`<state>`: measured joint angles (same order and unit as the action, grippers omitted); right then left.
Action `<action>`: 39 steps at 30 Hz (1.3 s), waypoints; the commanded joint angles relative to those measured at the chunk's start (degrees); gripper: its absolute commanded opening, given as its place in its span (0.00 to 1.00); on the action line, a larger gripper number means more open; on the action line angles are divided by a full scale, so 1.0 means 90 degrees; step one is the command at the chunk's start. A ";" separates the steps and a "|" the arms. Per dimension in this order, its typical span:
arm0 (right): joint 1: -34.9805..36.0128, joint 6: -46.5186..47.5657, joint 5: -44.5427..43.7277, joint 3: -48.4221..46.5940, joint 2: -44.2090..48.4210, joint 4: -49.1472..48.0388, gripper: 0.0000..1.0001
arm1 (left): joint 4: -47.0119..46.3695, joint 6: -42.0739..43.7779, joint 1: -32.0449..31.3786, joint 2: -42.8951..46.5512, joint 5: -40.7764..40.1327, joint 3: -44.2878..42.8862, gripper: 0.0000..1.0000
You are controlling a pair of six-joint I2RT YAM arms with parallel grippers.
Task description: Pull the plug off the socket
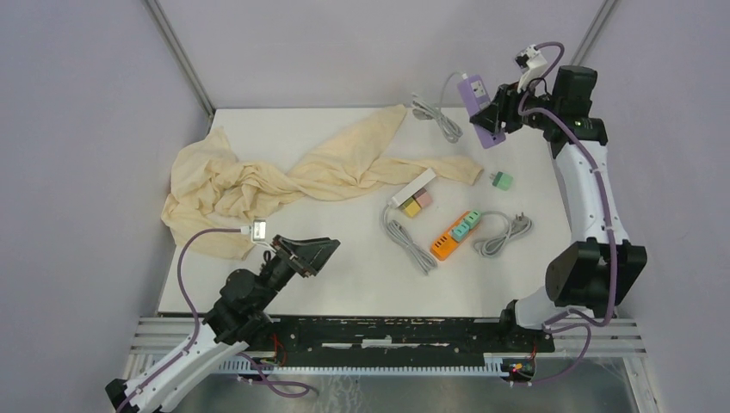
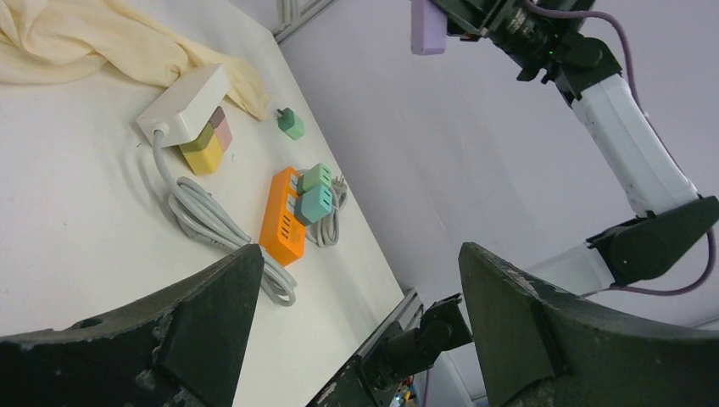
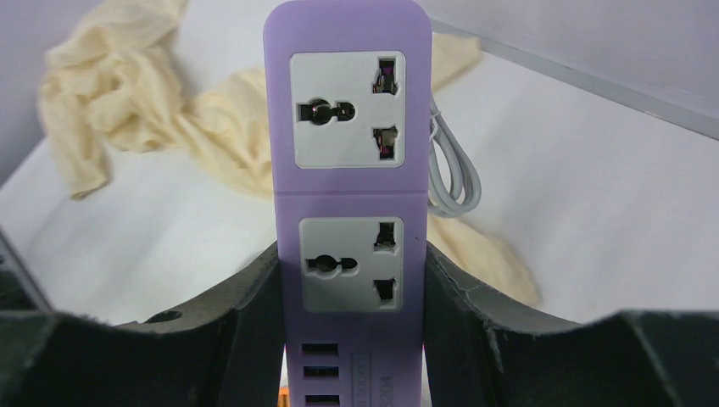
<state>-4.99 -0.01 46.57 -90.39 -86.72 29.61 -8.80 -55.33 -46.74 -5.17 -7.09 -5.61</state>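
My right gripper [image 1: 495,116] is shut on a purple socket strip [image 1: 480,107], held up in the air over the table's far right corner. In the right wrist view the fingers clamp the strip's [image 3: 348,102] two long sides, and both of its outlets are empty. Its grey cable [image 1: 435,116] hangs bundled in the air. A loose green plug [image 1: 502,180] lies on the table just below the raised strip. My left gripper [image 1: 323,251] hovers open near the front left, holding nothing; in its own view the gripper [image 2: 360,254] faces the table's right edge.
An orange strip [image 1: 448,241] carries two green plugs [image 1: 465,225] at centre right, its cable coiled beside it. A white strip [image 1: 415,188] with a yellow and a pink plug [image 1: 417,204] lies left of it. A cream cloth [image 1: 258,181] sprawls across the left and back.
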 commanded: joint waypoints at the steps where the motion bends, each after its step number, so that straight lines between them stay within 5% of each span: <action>1: -0.0290 0.0802 -0.1144 -0.0735 -0.0671 0.0138 0.00 | 0.0316 0.0375 -0.0021 0.0377 -0.0003 -0.0108 0.92; 11: -0.0611 0.2113 -0.3167 -0.1939 -0.2682 0.0889 0.02 | 0.0509 0.0425 -0.0021 0.0477 0.0011 -0.0120 0.93; 22: -0.0686 0.2370 -0.5107 -0.2739 -0.4704 0.1476 0.11 | 0.0425 0.0408 -0.0019 0.0417 0.0013 -0.0089 0.93; 30: -0.0737 0.2296 -0.5057 -0.2833 -0.5126 0.1660 0.32 | 0.0447 0.0353 -0.0019 0.0392 0.0003 -0.0110 0.93; 39: -0.0839 0.2146 -0.4315 -0.2550 -0.4274 0.1741 0.86 | 0.0299 0.0126 -0.0019 0.0139 0.0058 -0.0081 0.94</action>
<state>-12.16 19.53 4.03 -113.38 -133.56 45.30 -3.14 -54.30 -46.74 -2.52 -7.11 -5.61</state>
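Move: The purple power strip is already pinched in my right hand. I am taking it to a bare patch of table near the far right corner, about 12 cm ahead, 20 cm to my right and 31 cm below. Short of that patch lies the green plug, some 5 cm ahead and 15 cm right of me; the cloth's end is about 7 cm ahead and 3 cm right. From my left hand that patch is roughly 36 cm ahead and 66 cm right. I swing my right hand down some 30 cm and about 20 cm right, reaching forward roughly 12 cm before easing back a little. On the way my wrist turns until the fingers point steeply down, bringing the purple power strip onto the table beside the green plug. Once down, I open the fingers and let go of it, staying low around it. ##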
